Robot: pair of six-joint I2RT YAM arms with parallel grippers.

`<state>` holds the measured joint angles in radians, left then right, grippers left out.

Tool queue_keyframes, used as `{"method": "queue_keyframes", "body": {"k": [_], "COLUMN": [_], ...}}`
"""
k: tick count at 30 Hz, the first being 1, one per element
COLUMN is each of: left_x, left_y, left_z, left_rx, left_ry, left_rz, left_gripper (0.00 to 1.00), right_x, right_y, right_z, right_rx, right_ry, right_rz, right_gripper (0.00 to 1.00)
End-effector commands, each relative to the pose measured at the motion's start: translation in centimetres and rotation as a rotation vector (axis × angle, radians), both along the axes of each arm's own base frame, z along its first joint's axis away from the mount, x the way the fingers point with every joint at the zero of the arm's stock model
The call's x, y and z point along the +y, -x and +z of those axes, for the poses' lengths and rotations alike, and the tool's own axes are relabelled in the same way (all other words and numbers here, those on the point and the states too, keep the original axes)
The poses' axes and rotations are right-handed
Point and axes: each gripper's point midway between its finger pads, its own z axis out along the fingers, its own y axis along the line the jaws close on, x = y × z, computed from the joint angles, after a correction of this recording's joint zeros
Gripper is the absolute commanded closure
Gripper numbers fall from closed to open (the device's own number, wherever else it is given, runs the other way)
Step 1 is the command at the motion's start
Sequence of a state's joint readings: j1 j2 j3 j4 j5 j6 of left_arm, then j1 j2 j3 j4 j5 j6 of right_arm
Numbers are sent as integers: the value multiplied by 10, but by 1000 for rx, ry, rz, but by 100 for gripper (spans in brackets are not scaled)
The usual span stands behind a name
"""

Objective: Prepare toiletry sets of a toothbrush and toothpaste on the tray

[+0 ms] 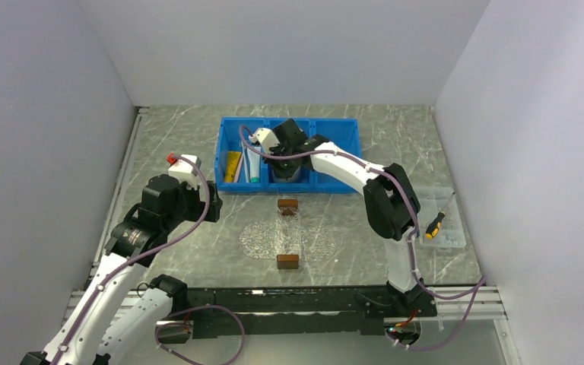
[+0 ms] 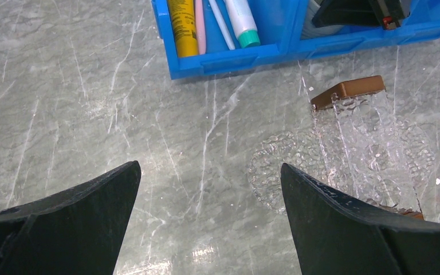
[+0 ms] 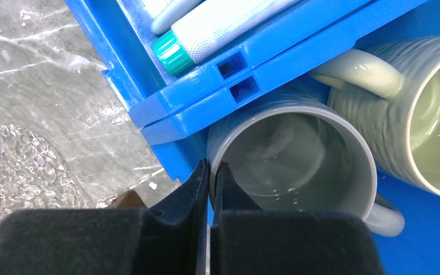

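Note:
In the left compartment of the blue bin (image 1: 327, 182) lie a yellow-orange toothpaste tube (image 2: 182, 26), a pinkish toothbrush (image 2: 200, 26), a pale toothbrush (image 2: 221, 26) and a white toothpaste tube with a teal cap (image 2: 242, 23). The clear glittery tray (image 1: 262, 239) sits in front of the bin. My right gripper (image 3: 212, 172) is in the middle compartment, shut on the wall of a grey mug (image 3: 292, 154), one finger inside and one outside. My left gripper (image 2: 209, 172) hangs open over bare table, left of the tray (image 2: 349, 149), holding nothing.
A second grey mug (image 3: 418, 109) stands beside the gripped one. Two small brown blocks (image 1: 288, 204) (image 1: 287, 261) sit at the tray's far and near ends. A clear rectangular box (image 1: 441, 228) with a yellow-handled screwdriver (image 1: 434, 224) stands at the right.

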<state>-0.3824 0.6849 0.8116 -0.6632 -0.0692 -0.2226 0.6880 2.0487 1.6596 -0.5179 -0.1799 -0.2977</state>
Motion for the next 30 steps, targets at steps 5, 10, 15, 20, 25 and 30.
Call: {"method": "queue_keyframes", "body": {"k": [5,10,15,20,25,30], "left_x": [2,2,2,2,2,2], "left_y": [-3,-3,-3,-3,-3,-2], "left_z": [6,6,6,6,6,7], "left_rx": [-25,-26,-24,-26,-27,-30], "left_ry": [-5,-5,-5,-6,-4,-2], "left_rz": [8,9,7,8,9,8], "left_gripper": [1,1,1,1,1,1], "right_x": [-1,-4,-6,-7,-8,-9], "right_y": [-19,-19,-20,-17,-7,14], "right_z": [78,98,122,146,169,186], "right_rx": [-157,-195,-246,-287,-299,-327], "right_ry": [-71,-87,-104,-110,-142,-127], "right_rz": [-37,-50,-75,-98,-137,-196], "right_gripper": [100,100,100,100,100,100]}}
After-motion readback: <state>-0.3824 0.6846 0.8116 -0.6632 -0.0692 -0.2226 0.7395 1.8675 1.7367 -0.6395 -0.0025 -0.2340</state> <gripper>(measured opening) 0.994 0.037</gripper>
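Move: Roughly 14 cm back and 2 cm to the right of the right hand, some 7 cm lower, lies the middle of the clear tray with brown ends. The grey mug already pinched by its rim has its middle about 3 cm ahead, 2 cm right and 4 cm below; the cream mug stands about 11 cm ahead and 4 cm right, the toothpaste 4 cm ahead, 7 cm left. From the left hand the clear tray lies some 3 cm ahead, 21 cm right and 18 cm down. Lifting almost straight up, the right hand raises the grey mug about 10 cm out of the blue box's middle compartment, slowly at first, then quickly, easing about 1 cm back and right at the very end. The shut fingers keep their pinch on the mug's near-left rim while the wrist tips the fingertips up some 10 degrees and turns slightly clockwise. ##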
